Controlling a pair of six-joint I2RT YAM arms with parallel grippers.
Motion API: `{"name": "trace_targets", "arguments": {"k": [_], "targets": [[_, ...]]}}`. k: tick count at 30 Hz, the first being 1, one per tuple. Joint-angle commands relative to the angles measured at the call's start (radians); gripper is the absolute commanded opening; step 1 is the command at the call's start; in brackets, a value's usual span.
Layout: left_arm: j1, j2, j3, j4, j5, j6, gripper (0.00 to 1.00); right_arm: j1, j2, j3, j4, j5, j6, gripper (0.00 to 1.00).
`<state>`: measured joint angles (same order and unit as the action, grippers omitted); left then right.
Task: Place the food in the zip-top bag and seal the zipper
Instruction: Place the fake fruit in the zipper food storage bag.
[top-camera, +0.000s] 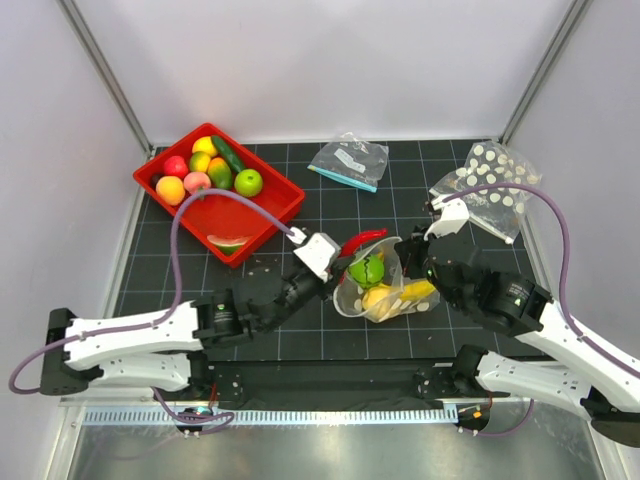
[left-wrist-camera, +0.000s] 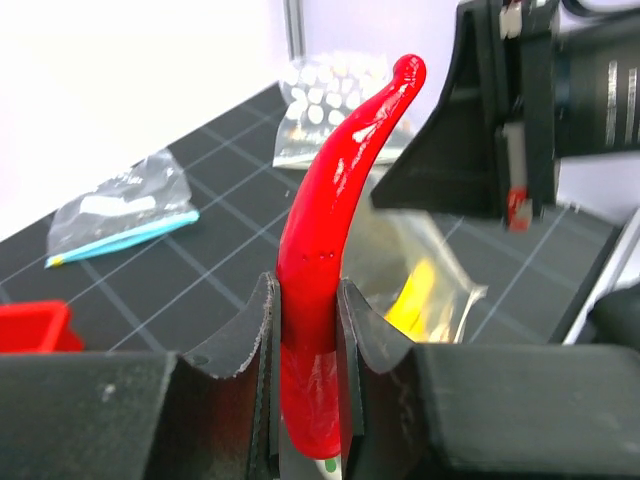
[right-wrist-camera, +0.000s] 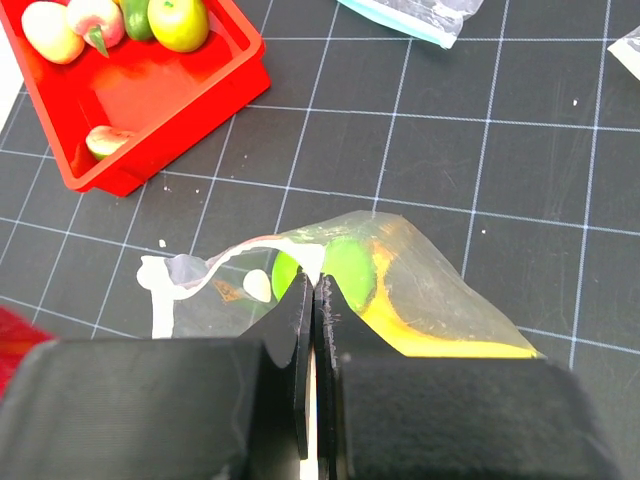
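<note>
The zip-top bag sits mid-table, white-dotted, mouth held up and open. Inside it lie a green fruit and yellow bananas. My right gripper is shut on the bag's rim; the wrist view shows its fingers pinching the zipper edge, with the green fruit behind the plastic. My left gripper is shut on a red chili pepper, tip pointing up. From above, the chili hovers at the bag's left rim. More food lies in the red tray.
The red tray stands at the back left, with a watermelon slice in its near corner. A clear undotted bag with a teal strip lies at the back middle. A second dotted bag lies at the back right.
</note>
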<state>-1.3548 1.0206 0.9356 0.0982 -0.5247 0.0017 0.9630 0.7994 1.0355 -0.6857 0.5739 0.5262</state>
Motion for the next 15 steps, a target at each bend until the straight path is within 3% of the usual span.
{"name": "trace_targets", "arguments": {"k": [1,4,11,15], "targets": [[-0.004,0.094,0.000,0.296,-0.029,-0.022,0.00,0.003,0.001,0.000,0.086,0.006,0.017,0.01],[-0.004,0.176,0.023,0.383,0.021,-0.011,0.00,0.003,0.001,-0.002,0.094,0.011,0.021,0.01],[-0.001,0.352,-0.049,0.812,0.071,0.116,0.00,0.003,-0.025,0.011,0.072,0.015,0.057,0.01],[0.042,0.401,-0.122,1.049,0.069,0.012,0.00,0.003,-0.052,0.008,0.058,0.035,0.095,0.01]]}}
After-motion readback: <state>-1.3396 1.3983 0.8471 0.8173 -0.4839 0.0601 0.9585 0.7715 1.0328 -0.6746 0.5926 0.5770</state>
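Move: The open bag mouth that my pepper-holding left hand is heading for sits about 6 cm to its right, 3 cm back and some 8 cm below. Under it the green fruit in the bag is roughly 6 cm right, 3 cm back and 12 cm down, and the bananas about 16 cm right, 9 cm back and 15 cm down. From my right hand, pinching the rim, the mouth lies some 7 cm left, 6 cm back and 4 cm lower. I sweep my left hand about 8 cm to the right, quickly at first and then easing off, drifting some 2 cm forward and 2 cm down, to carry the red pepper over the bag mouth towards my right gripper. Its fingers stay shut on the pepper and tip up by some 10 to 15 degrees, while my right hand keeps its pinch on the rim and lifts about 1 cm. ##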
